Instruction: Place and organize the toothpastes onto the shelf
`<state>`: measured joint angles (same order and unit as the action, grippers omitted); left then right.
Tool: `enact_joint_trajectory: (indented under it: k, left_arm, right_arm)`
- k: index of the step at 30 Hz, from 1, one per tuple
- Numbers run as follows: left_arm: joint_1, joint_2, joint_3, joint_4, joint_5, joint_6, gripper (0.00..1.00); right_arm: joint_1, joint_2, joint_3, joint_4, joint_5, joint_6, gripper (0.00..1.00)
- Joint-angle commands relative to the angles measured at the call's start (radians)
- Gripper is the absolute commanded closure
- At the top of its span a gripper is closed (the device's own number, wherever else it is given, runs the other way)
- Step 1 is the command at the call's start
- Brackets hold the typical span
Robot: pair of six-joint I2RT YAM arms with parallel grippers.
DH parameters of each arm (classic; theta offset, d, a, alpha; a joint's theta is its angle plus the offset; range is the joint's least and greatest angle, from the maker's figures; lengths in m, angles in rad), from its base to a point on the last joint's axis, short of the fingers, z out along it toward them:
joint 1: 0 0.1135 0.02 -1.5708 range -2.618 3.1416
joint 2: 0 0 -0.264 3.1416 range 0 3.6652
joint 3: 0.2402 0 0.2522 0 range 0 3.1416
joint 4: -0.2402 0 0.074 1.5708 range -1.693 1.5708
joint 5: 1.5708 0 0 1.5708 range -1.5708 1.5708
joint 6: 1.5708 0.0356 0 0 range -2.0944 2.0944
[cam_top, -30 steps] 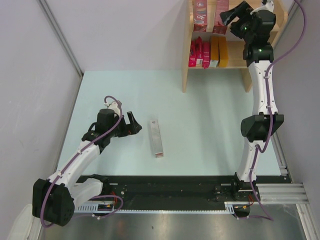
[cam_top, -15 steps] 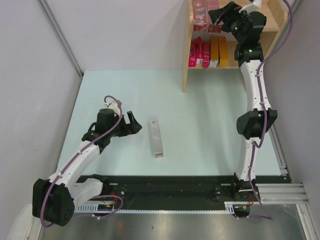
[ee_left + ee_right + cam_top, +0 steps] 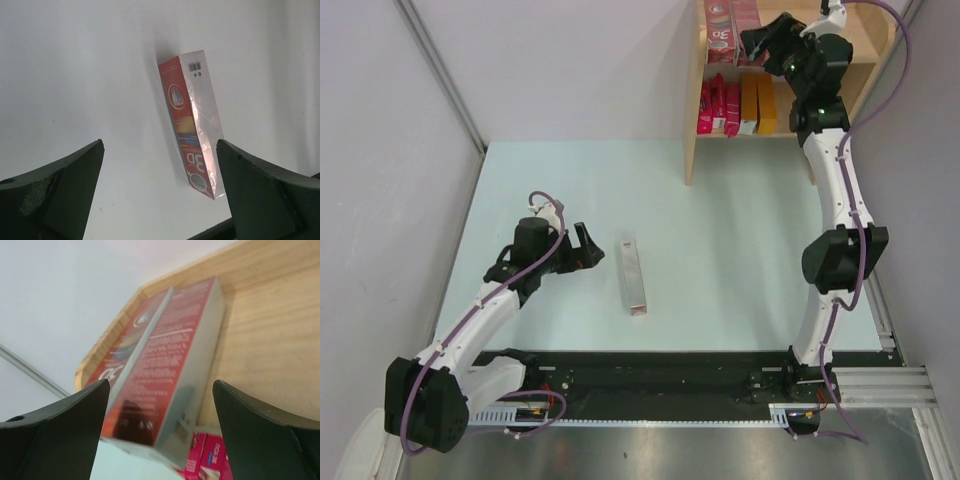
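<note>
One silver-and-red toothpaste carton (image 3: 634, 277) lies flat on the table. My left gripper (image 3: 588, 245) stands open just left of it. In the left wrist view the carton (image 3: 192, 125) lies ahead of the open left gripper (image 3: 159, 145), nearer the right finger and untouched. My right gripper (image 3: 758, 42) is up at the wooden shelf (image 3: 692, 120), open. A dark red carton (image 3: 170, 365) on the upper board (image 3: 270, 330) sits between the fingers of the right gripper (image 3: 161, 385), with a gap on each side. A second red carton (image 3: 125, 345) lies beside it.
The lower board holds pink cartons (image 3: 717, 108), an orange-yellow one (image 3: 749, 105) and a gold-tan one (image 3: 767, 105), all upright. A grey wall (image 3: 380, 180) runs along the table's left edge. The right arm's elbow (image 3: 843, 255) hangs over the table's right side.
My right gripper has moved left along the upper board to the red cartons, and its jaws have widened slightly. The left arm and the carton on the table have not moved.
</note>
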<state>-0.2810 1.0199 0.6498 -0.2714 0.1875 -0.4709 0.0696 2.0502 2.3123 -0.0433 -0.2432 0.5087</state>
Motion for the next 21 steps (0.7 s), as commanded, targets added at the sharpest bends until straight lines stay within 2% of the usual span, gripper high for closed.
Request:
enact_joint_trajectory:
  k: [1,6,11,16,21]
  left_arm:
    - [-0.017,-0.006,0.010,0.023,0.017,-0.015,0.00]
    - [-0.040,0.003,0.024,0.015,0.001,-0.023,0.00]
    - [-0.083,0.031,0.037,0.020,-0.016,-0.038,0.00]
    - [-0.151,0.089,0.054,0.044,-0.049,-0.063,0.00]
    - [-0.216,0.166,0.093,0.060,-0.095,-0.080,0.00]
  right_arm:
    - [-0.042,-0.169,-0.198,0.020,0.076,0.048,0.10]
    - [-0.092,-0.367,-0.473,0.149,0.065,0.080,0.09]
    - [-0.131,-0.570,-0.721,0.197,0.056,0.096,0.09]
    - [-0.110,-0.791,-0.950,0.117,0.054,0.068,0.09]
    - [0.019,-0.952,-1.097,-0.038,0.128,-0.002,0.08]
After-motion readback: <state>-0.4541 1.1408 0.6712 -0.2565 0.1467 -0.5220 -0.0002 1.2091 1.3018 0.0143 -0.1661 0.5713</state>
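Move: The last toothpaste on the table lies about 9 cm to the left hand's right, 2 cm nearer the base and some 11 cm below. From the right hand, that toothpaste is roughly 35 cm back, 28 cm to the left and 46 cm down. The right-hand red toothpaste on the upper shelf sits about 8 cm ahead, 4 cm left and 4 cm below the right hand; the rightmost yellow one is about 7 cm ahead, 1 cm left and 20 cm below. Empty and wide open, the right hand backs away from the red toothpaste on the upper shelf, drawing back some 19 cm with speed and sinking about 5 cm, swinging right at first and then slightly left again. The left hand, fingers also open, eases about 5 cm right and a little down towards the last toothpaste on the table, tipping slightly downward; it does not touch it. ##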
